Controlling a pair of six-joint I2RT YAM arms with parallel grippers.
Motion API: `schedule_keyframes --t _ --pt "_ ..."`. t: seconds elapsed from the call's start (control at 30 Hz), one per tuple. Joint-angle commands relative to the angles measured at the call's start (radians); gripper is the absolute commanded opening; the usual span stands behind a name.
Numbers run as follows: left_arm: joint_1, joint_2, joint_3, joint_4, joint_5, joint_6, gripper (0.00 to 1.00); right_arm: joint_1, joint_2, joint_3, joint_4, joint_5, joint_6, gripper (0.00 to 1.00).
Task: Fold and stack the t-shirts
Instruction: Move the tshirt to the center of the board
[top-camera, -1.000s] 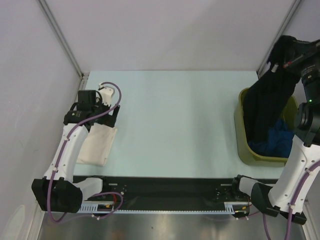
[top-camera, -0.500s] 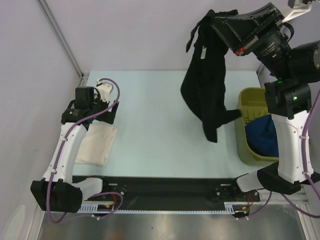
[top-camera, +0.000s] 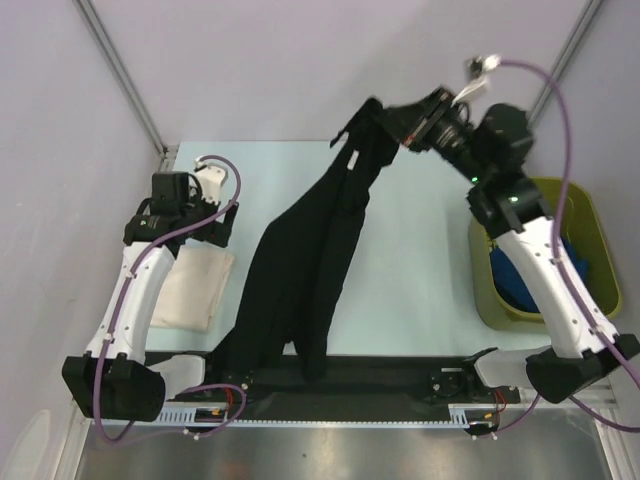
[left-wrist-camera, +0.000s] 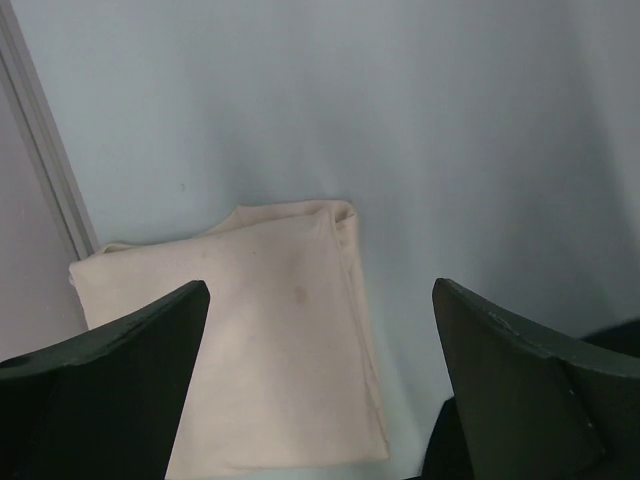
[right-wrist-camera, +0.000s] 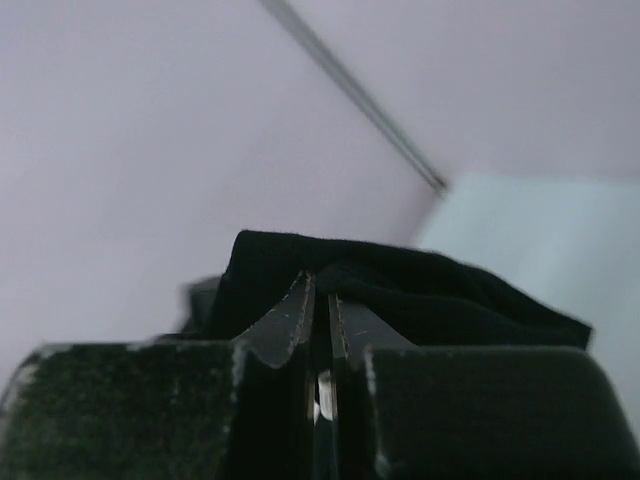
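The black t-shirt (top-camera: 310, 270) hangs from my right gripper (top-camera: 392, 122), which is raised over the far middle of the table and shut on its upper edge. The cloth trails down and leftward as far as the black rail at the near edge. In the right wrist view the jaws of that gripper (right-wrist-camera: 320, 285) are pinched together on a fold of the black t-shirt (right-wrist-camera: 430, 290). My left gripper (top-camera: 190, 228) stands open just above the folded cream t-shirt (top-camera: 195, 290) at the left. The cream t-shirt (left-wrist-camera: 260, 330) shows between its spread fingers (left-wrist-camera: 110, 370). A blue t-shirt (top-camera: 515, 275) lies in the bin.
An olive-green bin (top-camera: 590, 215) stands at the table's right edge, beside the right arm. A metal frame post (top-camera: 125, 75) runs along the left wall. The light table top (top-camera: 420, 270) shows between the hanging shirt and the bin.
My right arm lifted the black t-shirt out of the bin and swung it left over the table, where its lower end now reaches the near edge. The left arm barely moved.
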Motion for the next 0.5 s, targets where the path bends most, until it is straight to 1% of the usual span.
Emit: schedule_keyframes --t 0.0,0.03,0.07,0.1,0.13,0.17,0.2,0.23,0.27,0.3,0.37,0.4,0.47 --pt "-0.009 0.027 0.032 -0.010 0.050 0.021 1.00 -0.069 0.004 -0.227 -0.073 0.197 -0.053 0.15" --pt "-0.010 0.040 0.027 -0.016 0.064 0.025 1.00 -0.094 0.030 -0.269 -0.080 0.194 -0.068 0.18" --pt "-0.018 0.050 0.013 -0.026 0.086 0.030 1.00 -0.143 0.048 -0.293 -0.094 0.197 -0.083 0.23" --pt "-0.029 0.056 0.004 -0.033 0.095 0.034 1.00 -0.163 0.070 -0.316 -0.111 0.200 -0.103 0.38" --pt "-0.043 0.063 -0.004 -0.046 0.104 0.050 1.00 -0.183 0.128 -0.314 -0.169 0.202 -0.120 0.47" --pt "-0.084 0.079 -0.020 -0.068 0.115 0.057 1.00 -0.209 0.156 -0.301 -0.212 0.206 -0.172 0.56" --pt "-0.110 0.083 -0.031 -0.078 0.115 0.062 1.00 -0.211 0.188 -0.250 -0.267 0.240 -0.195 0.67" --pt "-0.168 0.088 -0.045 -0.086 0.118 0.079 1.00 -0.205 0.222 -0.225 -0.383 0.271 -0.220 0.70" --pt "-0.199 0.090 -0.074 -0.101 0.118 0.088 1.00 -0.195 0.225 -0.211 -0.418 0.298 -0.271 0.71" --pt "-0.226 0.090 -0.091 -0.105 0.127 0.097 1.00 -0.160 0.220 -0.214 -0.438 0.355 -0.289 0.72" --pt "-0.306 0.093 -0.146 -0.109 0.126 0.126 1.00 -0.123 0.173 -0.269 -0.462 0.406 -0.300 0.72" --pt "-0.328 0.108 -0.168 -0.104 0.107 0.133 1.00 -0.082 0.158 -0.295 -0.468 0.430 -0.283 0.71" --pt "-0.371 0.137 -0.206 -0.095 0.094 0.133 1.00 -0.041 0.122 -0.405 -0.478 0.430 -0.246 0.71"
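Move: The right hand holds the black t-shirt's upper end high up; the board centre lies about 54 cm below it, 4 cm to its left and 3 cm ahead. From that hand the folded cream t-shirt is some 37 cm left, 7 cm back, and the yellow bin some 40 cm right, level with it. The black t-shirt's lower end trails about 20 cm back, 12 cm right and 20 cm below the empty left hand; the cream t-shirt is 8 cm left, 7 cm back of that hand. The right hand whips the black t-shirt down onto the board, dropping about 34 cm while reaching some 12 cm forward and 10 cm to the right, tipping its fingers down roughly 40 degrees and opening them to let go of the cloth, then easing back a few centimetres with the fingers still above it. Meanwhile the left hand, fingers still wide open, sets off down, right and back towards the t-shirt's lower end, turning clockwise and tipping down as it goes. ##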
